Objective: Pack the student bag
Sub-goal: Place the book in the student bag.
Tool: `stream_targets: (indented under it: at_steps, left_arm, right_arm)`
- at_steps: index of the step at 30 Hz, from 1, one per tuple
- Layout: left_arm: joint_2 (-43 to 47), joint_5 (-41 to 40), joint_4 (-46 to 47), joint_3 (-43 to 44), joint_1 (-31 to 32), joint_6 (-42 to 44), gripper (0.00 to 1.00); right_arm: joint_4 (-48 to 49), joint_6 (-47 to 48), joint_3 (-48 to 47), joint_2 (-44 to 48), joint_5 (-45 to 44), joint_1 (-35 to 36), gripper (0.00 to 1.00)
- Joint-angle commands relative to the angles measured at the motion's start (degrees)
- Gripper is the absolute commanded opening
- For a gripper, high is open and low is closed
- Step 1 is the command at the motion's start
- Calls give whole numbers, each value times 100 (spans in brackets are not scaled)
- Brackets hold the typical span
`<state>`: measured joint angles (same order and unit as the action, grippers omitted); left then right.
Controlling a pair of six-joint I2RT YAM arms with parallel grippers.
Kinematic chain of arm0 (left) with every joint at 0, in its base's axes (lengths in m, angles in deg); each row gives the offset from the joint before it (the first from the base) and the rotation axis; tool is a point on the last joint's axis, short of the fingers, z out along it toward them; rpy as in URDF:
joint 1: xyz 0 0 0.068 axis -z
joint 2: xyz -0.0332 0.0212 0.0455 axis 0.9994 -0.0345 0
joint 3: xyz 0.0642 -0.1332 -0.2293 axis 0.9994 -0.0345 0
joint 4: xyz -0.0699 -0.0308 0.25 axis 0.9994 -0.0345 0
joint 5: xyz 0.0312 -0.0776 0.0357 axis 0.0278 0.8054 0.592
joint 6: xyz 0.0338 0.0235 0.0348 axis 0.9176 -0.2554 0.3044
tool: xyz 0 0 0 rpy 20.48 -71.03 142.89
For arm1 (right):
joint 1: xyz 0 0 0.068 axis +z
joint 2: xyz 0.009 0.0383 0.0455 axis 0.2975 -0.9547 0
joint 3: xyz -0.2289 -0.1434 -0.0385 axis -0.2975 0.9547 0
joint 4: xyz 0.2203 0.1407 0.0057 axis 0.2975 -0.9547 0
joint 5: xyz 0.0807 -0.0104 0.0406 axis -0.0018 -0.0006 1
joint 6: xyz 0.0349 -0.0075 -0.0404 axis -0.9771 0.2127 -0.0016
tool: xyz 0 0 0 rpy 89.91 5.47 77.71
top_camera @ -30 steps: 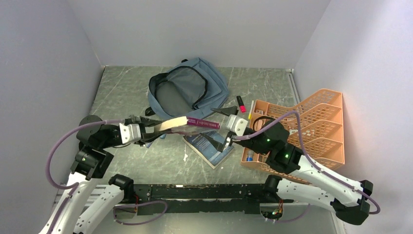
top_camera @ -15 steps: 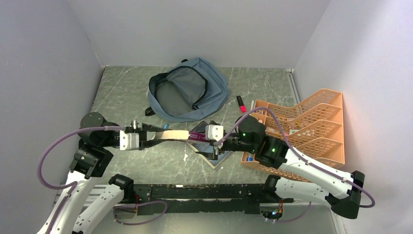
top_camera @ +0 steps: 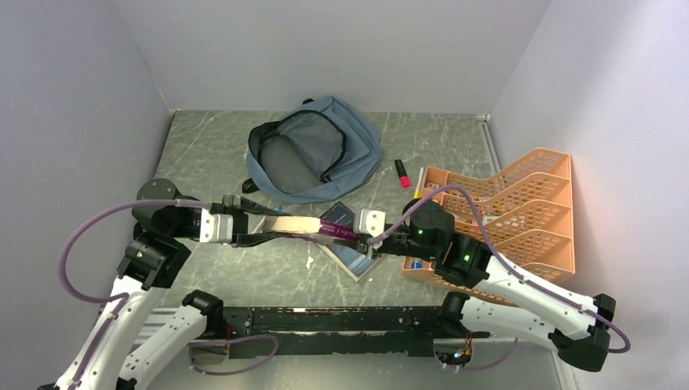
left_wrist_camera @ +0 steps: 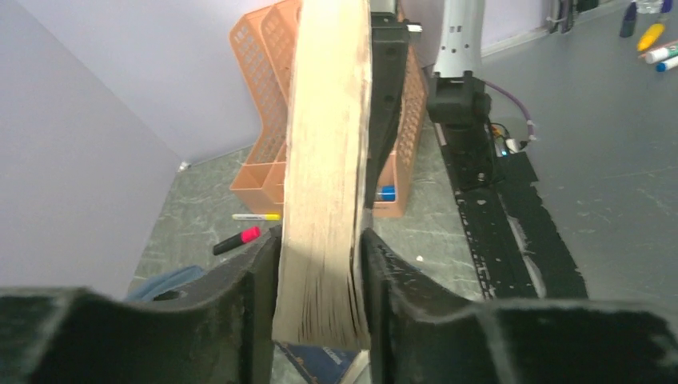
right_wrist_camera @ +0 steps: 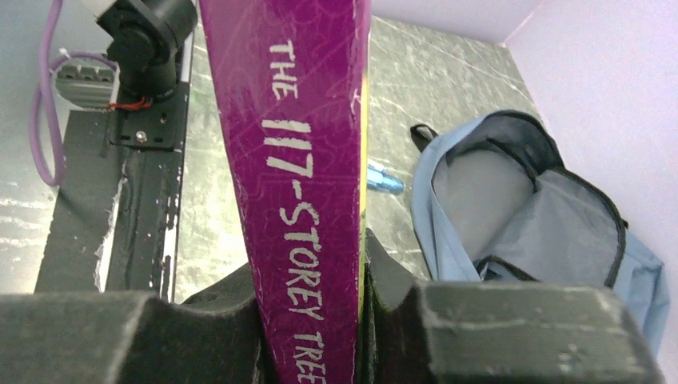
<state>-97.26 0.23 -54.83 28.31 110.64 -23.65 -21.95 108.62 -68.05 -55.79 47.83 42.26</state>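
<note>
The student bag (top_camera: 313, 150) lies unzipped at the back of the table, its grey lining showing; the right wrist view has it to the right (right_wrist_camera: 520, 200). A thick book with a purple spine (top_camera: 305, 225) hangs level above the table between both arms. My left gripper (top_camera: 258, 225) is shut on its cream page edge (left_wrist_camera: 324, 200), a finger pressed to each cover. My right gripper (top_camera: 357, 233) is shut on the spine end (right_wrist_camera: 296, 160), with the white title lettering running between its fingers.
A dark blue book (top_camera: 351, 252) lies on the table under the held one. An orange mesh tray organiser (top_camera: 520, 219) stands at the right. A red marker (top_camera: 402, 173) and a yellow pen (left_wrist_camera: 256, 216) lie between bag and tray. A blue pen (right_wrist_camera: 384, 180) lies near the bag.
My right gripper moved down to the book's spine end and closed on it. The left arm shifted slightly and still holds the page edge.
</note>
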Motion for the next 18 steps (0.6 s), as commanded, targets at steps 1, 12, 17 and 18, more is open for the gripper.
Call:
stream_targets:
  at_steps: [1,12,17,18]
  left_arm:
    - [-40,-29,887,226,33,-493,49]
    - [-442,-423,773,291,230,-824,92]
    - [-634,-588,-207,558,429,-200,94]
    - [-665,-676,-423,623,474,-61,94]
  right_arm:
    - [-44,-76,72,358,-465,-32,0]
    - [-369,345,-211,-113,-870,-26,0]
    - [-491,507,-470,-353,-1066,-33,0]
    - [-558,512,-527,-384,-1068,-27,0]
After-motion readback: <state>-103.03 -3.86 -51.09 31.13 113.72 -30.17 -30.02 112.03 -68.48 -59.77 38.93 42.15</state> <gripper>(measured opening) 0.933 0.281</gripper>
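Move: The right hand already grips the purple book by its spine end. From it the student bag's opening lies about 32 cm ahead, 14 cm to the left and some 24 cm below, with the blue book roughly 10 cm ahead and 28 cm down. The left hand still has the other end of the purple book, whose middle is about 7 cm to its right and 3 cm lower; the bag's opening is some 34 cm straight ahead of it and 31 cm below. Down about 5 cm and then also forward some 2 cm goes the right hand, after easing slightly right, keeping its grip on the purple book's spine end while its left-pointing fingers dip and swing a little clockwise, towards the bag. The left fingers spread wide and let go of the page end, that hand lifting a little and then shifting forward and right. ##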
